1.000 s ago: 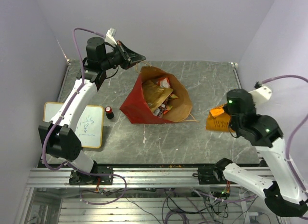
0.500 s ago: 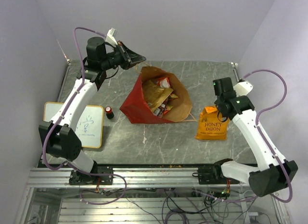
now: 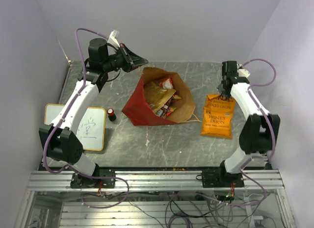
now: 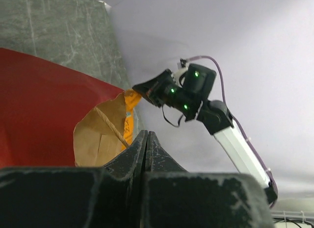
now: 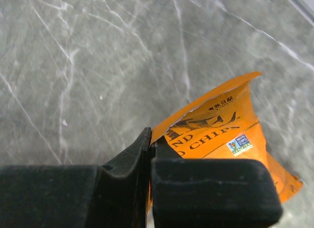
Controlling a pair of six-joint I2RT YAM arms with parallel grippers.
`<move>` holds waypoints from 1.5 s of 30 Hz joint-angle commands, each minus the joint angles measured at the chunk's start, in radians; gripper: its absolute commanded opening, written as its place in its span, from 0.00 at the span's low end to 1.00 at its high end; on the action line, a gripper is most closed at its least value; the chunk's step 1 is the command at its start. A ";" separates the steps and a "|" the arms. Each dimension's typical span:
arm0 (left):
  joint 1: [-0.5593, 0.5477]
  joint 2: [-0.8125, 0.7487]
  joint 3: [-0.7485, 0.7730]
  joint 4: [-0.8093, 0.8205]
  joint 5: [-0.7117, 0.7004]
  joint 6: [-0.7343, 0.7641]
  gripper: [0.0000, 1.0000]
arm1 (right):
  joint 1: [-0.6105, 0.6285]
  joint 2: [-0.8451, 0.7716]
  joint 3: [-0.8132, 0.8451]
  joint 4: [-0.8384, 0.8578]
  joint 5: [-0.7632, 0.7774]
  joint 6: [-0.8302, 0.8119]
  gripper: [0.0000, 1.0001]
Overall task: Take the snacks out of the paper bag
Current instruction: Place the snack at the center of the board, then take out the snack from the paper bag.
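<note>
The red paper bag (image 3: 133,106) lies in the middle of the table with its brown mouth open, and several snacks (image 3: 162,96) show inside. My left gripper (image 3: 144,59) hovers just above the bag's far rim. Its jaws are shut, and in the left wrist view the bag's cord handle (image 4: 111,126) runs into my left gripper (image 4: 146,136). To the right of the bag a large orange chip bag (image 3: 218,119) rests on the table. My right gripper (image 3: 223,90) is shut on its top edge. In the right wrist view the orange chip bag (image 5: 223,135) sticks out of my right gripper (image 5: 151,140).
A yellow-framed whiteboard (image 3: 87,128) lies at the left edge, with a small red-and-black cylinder (image 3: 112,114) between it and the bag. Purple walls close in the back and both sides. The metal rail (image 3: 157,178) runs along the near edge.
My right arm has swung from the near right towards the far right, dragging the orange chip bag with it. The chip bag now lies farther back. My left arm has not moved.
</note>
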State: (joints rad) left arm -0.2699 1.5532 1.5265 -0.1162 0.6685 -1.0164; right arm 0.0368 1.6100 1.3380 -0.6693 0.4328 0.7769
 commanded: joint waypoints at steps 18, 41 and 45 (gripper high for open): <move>0.000 -0.140 -0.026 -0.119 -0.113 0.022 0.07 | -0.085 0.347 0.320 0.044 -0.418 -0.152 0.84; 0.000 -0.134 -0.048 -0.127 -0.110 0.054 0.07 | -0.025 -0.432 -0.266 -0.103 -0.739 -0.368 0.96; -0.002 -0.138 -0.033 -0.159 -0.139 0.027 0.07 | 0.080 -0.375 -0.138 -0.135 -0.684 -0.387 0.95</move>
State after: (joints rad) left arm -0.2710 1.4418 1.4452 -0.2405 0.5446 -0.9852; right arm 0.0372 1.1938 1.0782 -0.7712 -0.2516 0.4313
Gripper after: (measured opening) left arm 0.075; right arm 0.957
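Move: The orange snack is already pinched by its top edge in the right hand; the middle of its resting spot on the board is level fore and aft with that hand, about 5 cm to its left and 14 cm below. The open paper bag stands roughly 34 cm left and 2 cm farther out, 8 cm lower. From the left hand, still holding the paper bag's handle, that spot is some 43 cm right, level fore and aft and 37 cm down. Right hand takes the snack forward and down, opens, then retreats some 22 cm back, up and left. ##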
